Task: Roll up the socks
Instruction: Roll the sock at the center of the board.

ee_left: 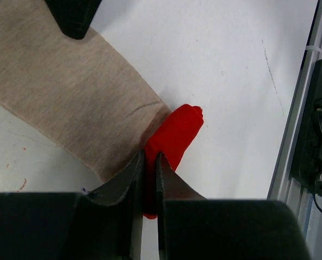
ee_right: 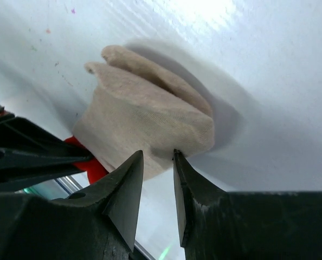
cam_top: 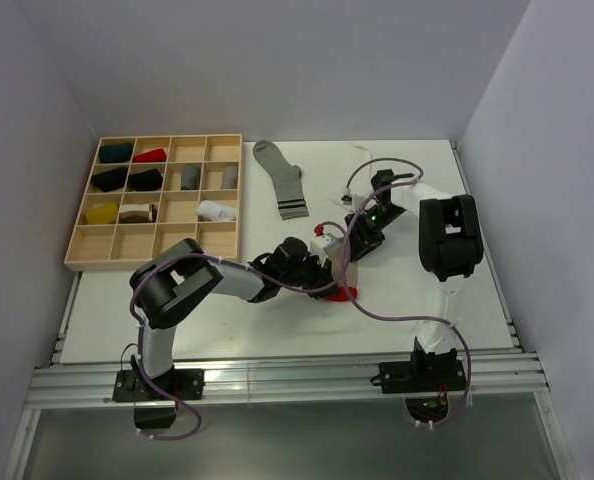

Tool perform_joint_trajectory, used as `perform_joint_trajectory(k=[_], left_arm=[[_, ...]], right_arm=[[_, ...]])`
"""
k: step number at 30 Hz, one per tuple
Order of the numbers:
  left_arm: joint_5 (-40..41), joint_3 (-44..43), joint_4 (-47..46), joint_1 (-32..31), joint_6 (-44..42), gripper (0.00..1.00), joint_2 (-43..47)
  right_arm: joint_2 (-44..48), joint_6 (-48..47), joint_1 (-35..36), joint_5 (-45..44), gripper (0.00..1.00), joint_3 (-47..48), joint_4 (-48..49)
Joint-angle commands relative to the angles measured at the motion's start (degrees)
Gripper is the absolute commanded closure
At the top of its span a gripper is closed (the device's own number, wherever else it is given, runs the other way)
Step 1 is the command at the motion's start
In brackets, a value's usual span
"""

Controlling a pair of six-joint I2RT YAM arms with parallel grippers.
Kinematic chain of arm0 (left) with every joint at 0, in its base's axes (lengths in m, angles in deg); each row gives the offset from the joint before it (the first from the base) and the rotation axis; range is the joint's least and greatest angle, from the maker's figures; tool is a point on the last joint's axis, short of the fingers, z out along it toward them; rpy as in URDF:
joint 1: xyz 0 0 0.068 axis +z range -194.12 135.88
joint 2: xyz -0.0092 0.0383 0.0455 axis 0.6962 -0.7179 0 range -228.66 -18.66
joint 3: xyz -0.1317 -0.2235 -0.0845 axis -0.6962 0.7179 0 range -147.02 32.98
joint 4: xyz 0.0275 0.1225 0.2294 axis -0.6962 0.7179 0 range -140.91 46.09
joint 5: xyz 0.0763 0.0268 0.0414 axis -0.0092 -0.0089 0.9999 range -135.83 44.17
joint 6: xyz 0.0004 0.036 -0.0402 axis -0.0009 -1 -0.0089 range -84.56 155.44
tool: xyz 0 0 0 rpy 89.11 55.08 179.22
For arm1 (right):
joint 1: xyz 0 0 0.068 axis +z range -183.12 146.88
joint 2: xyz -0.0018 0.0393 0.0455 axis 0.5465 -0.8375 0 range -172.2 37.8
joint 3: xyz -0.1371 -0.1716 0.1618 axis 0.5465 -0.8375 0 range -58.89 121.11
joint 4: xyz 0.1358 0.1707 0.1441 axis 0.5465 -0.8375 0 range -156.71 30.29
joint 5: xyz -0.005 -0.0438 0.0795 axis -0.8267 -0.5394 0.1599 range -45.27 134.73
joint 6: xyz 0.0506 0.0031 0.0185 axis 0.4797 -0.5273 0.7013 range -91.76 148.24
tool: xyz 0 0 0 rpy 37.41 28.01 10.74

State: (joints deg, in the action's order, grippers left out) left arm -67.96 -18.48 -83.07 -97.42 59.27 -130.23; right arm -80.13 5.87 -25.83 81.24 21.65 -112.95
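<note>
A beige sock with a red end lies mid-table between the two arms. My left gripper is shut on the red end, and the beige part stretches away to the upper left. My right gripper stands narrowly open at the lower edge of the sock's folded beige end, its tips touching the fabric with nothing pinched between them. One right fingertip shows over the sock in the left wrist view. A grey-white sock with black stripes lies flat farther back, apart from both grippers.
A wooden compartment tray at the back left holds several rolled socks. An aluminium rail runs along the near table edge, close to the red end. Walls stand on the left, right and back.
</note>
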Motion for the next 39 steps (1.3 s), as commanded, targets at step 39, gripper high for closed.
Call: perform_joint_trajectory(k=[39], left_arm=[[-27.5,-3.5,14.9,7.1,38.6,1.0,-9.8]], right_arm=[[16.2,-4.1,3.4,-2.2,0.58,-6.5,9.8]])
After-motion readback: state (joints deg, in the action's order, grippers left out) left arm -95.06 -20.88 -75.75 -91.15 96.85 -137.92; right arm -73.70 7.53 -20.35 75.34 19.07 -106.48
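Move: The left hand already pinches the sock's red cuff. The beige far end lies about 11 cm ahead and 2 cm to its right, and the grey sock some 29 cm ahead, 13 cm to its left. From the right hand that beige end is roughly 3 cm left and 1 cm ahead, just below the fingertips. The red cuff is about 9 cm back and 4 cm left, and the white sock some 19 cm straight ahead. Keeping its pinch on the red cuff, the left hand drags the sock back towards the base by about 5 cm, edging right and then left, while its wrist rolls some 50 degrees, top side turning forward. The right hand, fingers parted at the beige end, slides left 3 to 4 cm beside it, pauses, then starts rising clear. ##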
